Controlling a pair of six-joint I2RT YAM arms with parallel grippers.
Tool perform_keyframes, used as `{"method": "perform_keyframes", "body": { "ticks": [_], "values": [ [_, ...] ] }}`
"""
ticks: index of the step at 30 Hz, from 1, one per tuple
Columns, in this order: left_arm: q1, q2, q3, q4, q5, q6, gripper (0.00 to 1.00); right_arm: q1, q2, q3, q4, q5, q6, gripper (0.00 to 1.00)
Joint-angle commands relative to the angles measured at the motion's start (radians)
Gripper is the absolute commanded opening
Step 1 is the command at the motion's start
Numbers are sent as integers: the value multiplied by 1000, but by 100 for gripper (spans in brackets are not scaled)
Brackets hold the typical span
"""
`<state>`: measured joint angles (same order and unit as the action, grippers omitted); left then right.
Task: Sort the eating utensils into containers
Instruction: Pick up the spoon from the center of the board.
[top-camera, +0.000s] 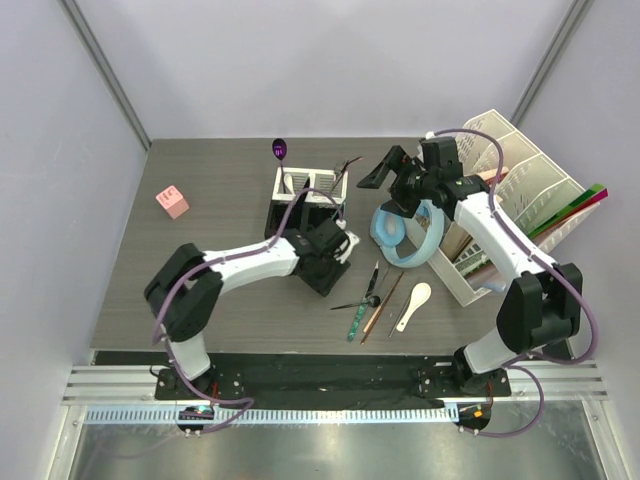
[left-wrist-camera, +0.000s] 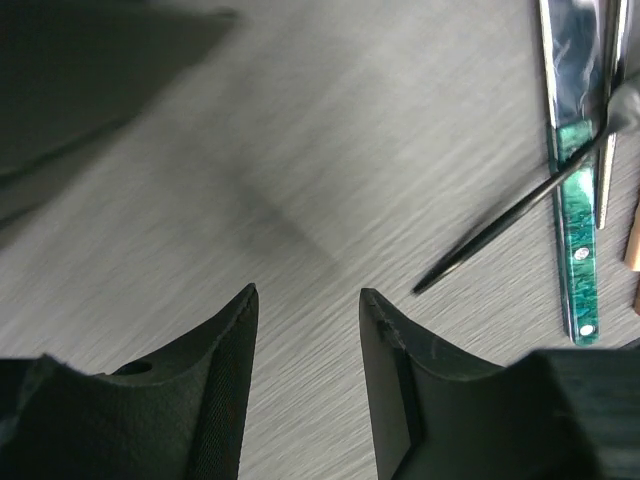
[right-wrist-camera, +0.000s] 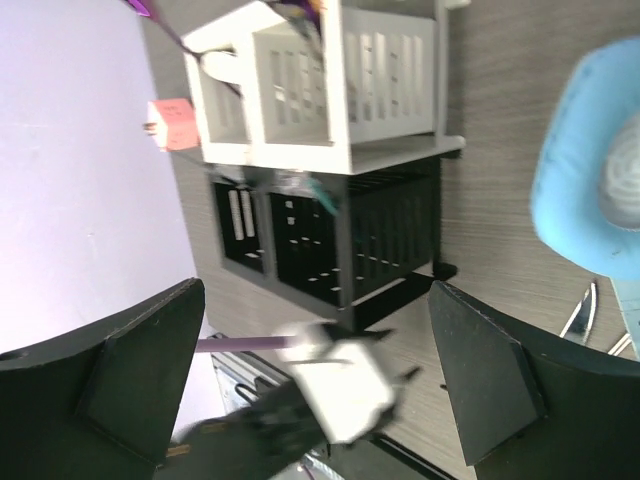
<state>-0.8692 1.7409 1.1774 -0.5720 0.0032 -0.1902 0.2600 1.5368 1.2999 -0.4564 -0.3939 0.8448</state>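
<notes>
The containers are a small caddy (top-camera: 308, 190) of white and black compartments, also in the right wrist view as the caddy (right-wrist-camera: 330, 150). A purple spoon (top-camera: 279, 150) stands in its far-left corner. To the right on the table lie a black utensil (top-camera: 372, 288), a green-patterned piece (top-camera: 356, 320), brown chopsticks (top-camera: 385, 305) and a white soup spoon (top-camera: 415, 305). My left gripper (top-camera: 330, 268) hangs open over bare table (left-wrist-camera: 308, 295), with the green-patterned piece (left-wrist-camera: 577, 240) and black utensil (left-wrist-camera: 510, 225) to its right. My right gripper (top-camera: 385, 180) is wide open and empty (right-wrist-camera: 315, 288), right of the caddy.
A light blue ring (top-camera: 405, 235) lies between the caddy and the big white slotted rack (top-camera: 520, 200) at the right. A pink block (top-camera: 172, 202) sits at the left. The left arm's wrist (right-wrist-camera: 345, 385) shows between the right fingers.
</notes>
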Motion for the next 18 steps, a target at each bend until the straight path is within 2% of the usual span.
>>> {"method": "perform_keyframes", "body": {
  "ticks": [1,4,18],
  "values": [
    [-71,58,97,-19,67,101,45,1,-81,56,32,16,0,100],
    [-82,92,122,-8,106,104,46,-8,-89,23,32,15,-13,100],
    [-159,121,174,17,103,158,47,-50,-138,-60,28,27,11,100]
  ]
}}
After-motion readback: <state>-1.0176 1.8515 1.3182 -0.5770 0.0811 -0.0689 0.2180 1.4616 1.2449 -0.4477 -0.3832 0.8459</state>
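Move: The black spoon lies on the board roughly 9 cm to the left hand's right, 3 cm back and 4 cm below, its handle end nearest the fingers. The green-handled knife runs beneath it, its middle some 11 cm right and 3 cm back; the brown chopstick is about 15 cm right and 4 cm back. The utensil box stands about 14 cm ahead and 2 cm left. From the right hand, the spoon is about 18 cm back, 5 cm left and 20 cm below. Towards the black spoon, coming in over its handle, the left hand slides about 6.5 cm right and some 3.5 cm back, dipping 2 cm early and rising again to its old height while turning some 15 degrees clockwise. Its fingers stay half open, without visible contact. The empty right hand bobs up about 3 cm, sinks most of the way back and drifts 2 cm right. ##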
